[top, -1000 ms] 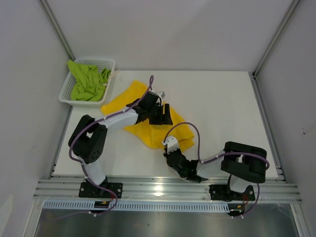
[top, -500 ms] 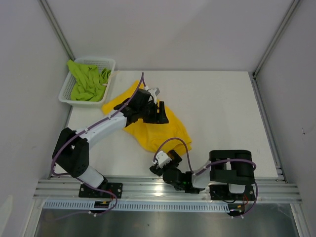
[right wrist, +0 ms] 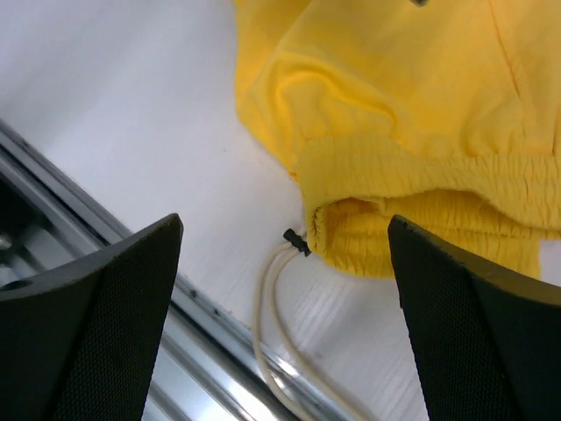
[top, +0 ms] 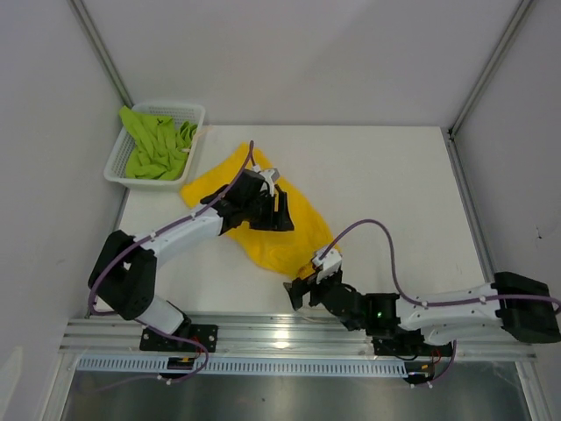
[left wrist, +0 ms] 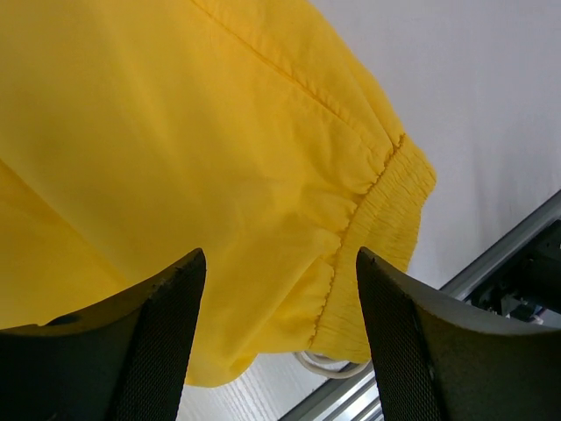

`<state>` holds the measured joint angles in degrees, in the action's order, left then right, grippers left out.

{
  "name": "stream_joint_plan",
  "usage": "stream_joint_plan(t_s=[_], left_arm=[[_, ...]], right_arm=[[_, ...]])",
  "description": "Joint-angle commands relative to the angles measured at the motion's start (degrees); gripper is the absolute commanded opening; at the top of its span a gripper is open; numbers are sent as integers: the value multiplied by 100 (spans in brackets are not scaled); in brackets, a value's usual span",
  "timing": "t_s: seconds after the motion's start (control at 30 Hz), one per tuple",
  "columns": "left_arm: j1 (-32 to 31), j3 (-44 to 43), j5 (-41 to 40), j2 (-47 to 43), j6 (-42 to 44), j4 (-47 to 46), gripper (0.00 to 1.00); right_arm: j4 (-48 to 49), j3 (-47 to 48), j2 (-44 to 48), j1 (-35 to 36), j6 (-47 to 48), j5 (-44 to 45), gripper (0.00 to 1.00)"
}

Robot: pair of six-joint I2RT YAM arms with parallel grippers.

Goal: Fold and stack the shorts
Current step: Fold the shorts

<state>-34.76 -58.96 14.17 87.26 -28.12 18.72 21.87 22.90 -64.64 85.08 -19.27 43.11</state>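
Observation:
The yellow shorts [top: 228, 180] lie spread on the white table [top: 394, 193], their waistband end [right wrist: 421, 219] near the front edge with the white drawstring [right wrist: 267, 307] trailing onto the rail. Over the middle of the yellow shorts [left wrist: 202, 132] hovers my left gripper [top: 282, 213], open, with nothing pinched between its fingers [left wrist: 166, 333]. Just in front of the waistband, above the table's front edge, my right gripper [top: 298, 292] stands wide open and empty. The lime green shorts [top: 156, 145] lie bunched in the basket.
A white mesh basket [top: 112, 171] stands at the table's far left corner. An aluminium rail [top: 263, 338] runs along the front edge, under the right gripper [right wrist: 285, 224]. Grey walls enclose the table on three sides.
The right gripper was shut at the shorts' near edge; it has opened and risen. The left gripper shifted slightly left over the shorts.

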Motion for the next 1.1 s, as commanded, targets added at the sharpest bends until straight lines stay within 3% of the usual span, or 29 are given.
stream_joint_plan(t_s=[0.0,0.07,0.13,0.3,0.5,0.93,1.07], left_arm=[[-100,191,50,-385,-106,-377,72],[-267,367,-2,-534,-193,-597,71],[-460,612,-90,-657,-307,-843,71],[-628,965,-222,-799,-449,-1326,69],[-856,991,-318,-597,-431,-1371,61],[-1682,2414,-837,-886,-888,-2215,39],[-1999,2591,-1197,-852,-1046,-2250,37]], right_arm=[[-2166,145,793,-394,-2533,-64,99],[-2512,-30,1284,-991,-3695,-1035,99],[-2416,-469,1646,-1221,-4780,-1296,99],[-2818,-805,2613,-1213,-6429,-928,99],[-3565,-743,2309,-1547,-8316,-1208,100],[-2759,-1199,1921,-1960,-9041,-1244,99],[-1962,-1314,1378,-2013,-8902,-1332,99]])
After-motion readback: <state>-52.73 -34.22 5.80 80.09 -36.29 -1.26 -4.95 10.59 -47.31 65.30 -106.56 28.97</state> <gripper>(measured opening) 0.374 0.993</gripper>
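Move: The shorts' waistband crosses the near end of the cloth: its left end lies about 12 cm back from the left hand, 4 cm to its right and 10 cm below. The right hand hovers almost over that end, which is some 11 cm down and 1 cm ahead; the band's right corner, its own goal, lies about 5 cm ahead, 11 cm right and 11 cm below. The drawcord spills out about 2 cm back and 4 cm right of the right hand. The waistband is approached from both sides: the left hand draws back about 11 cm towards its left end, at first level and then sinking some 7 cm, its fingers narrowing to roughly half their gap without shutting. The right hand clears off that end, going right and then mostly down towards the right corner, rolling strongly clockwise seen from behind the hand and tipping its wide-open jaws down. ##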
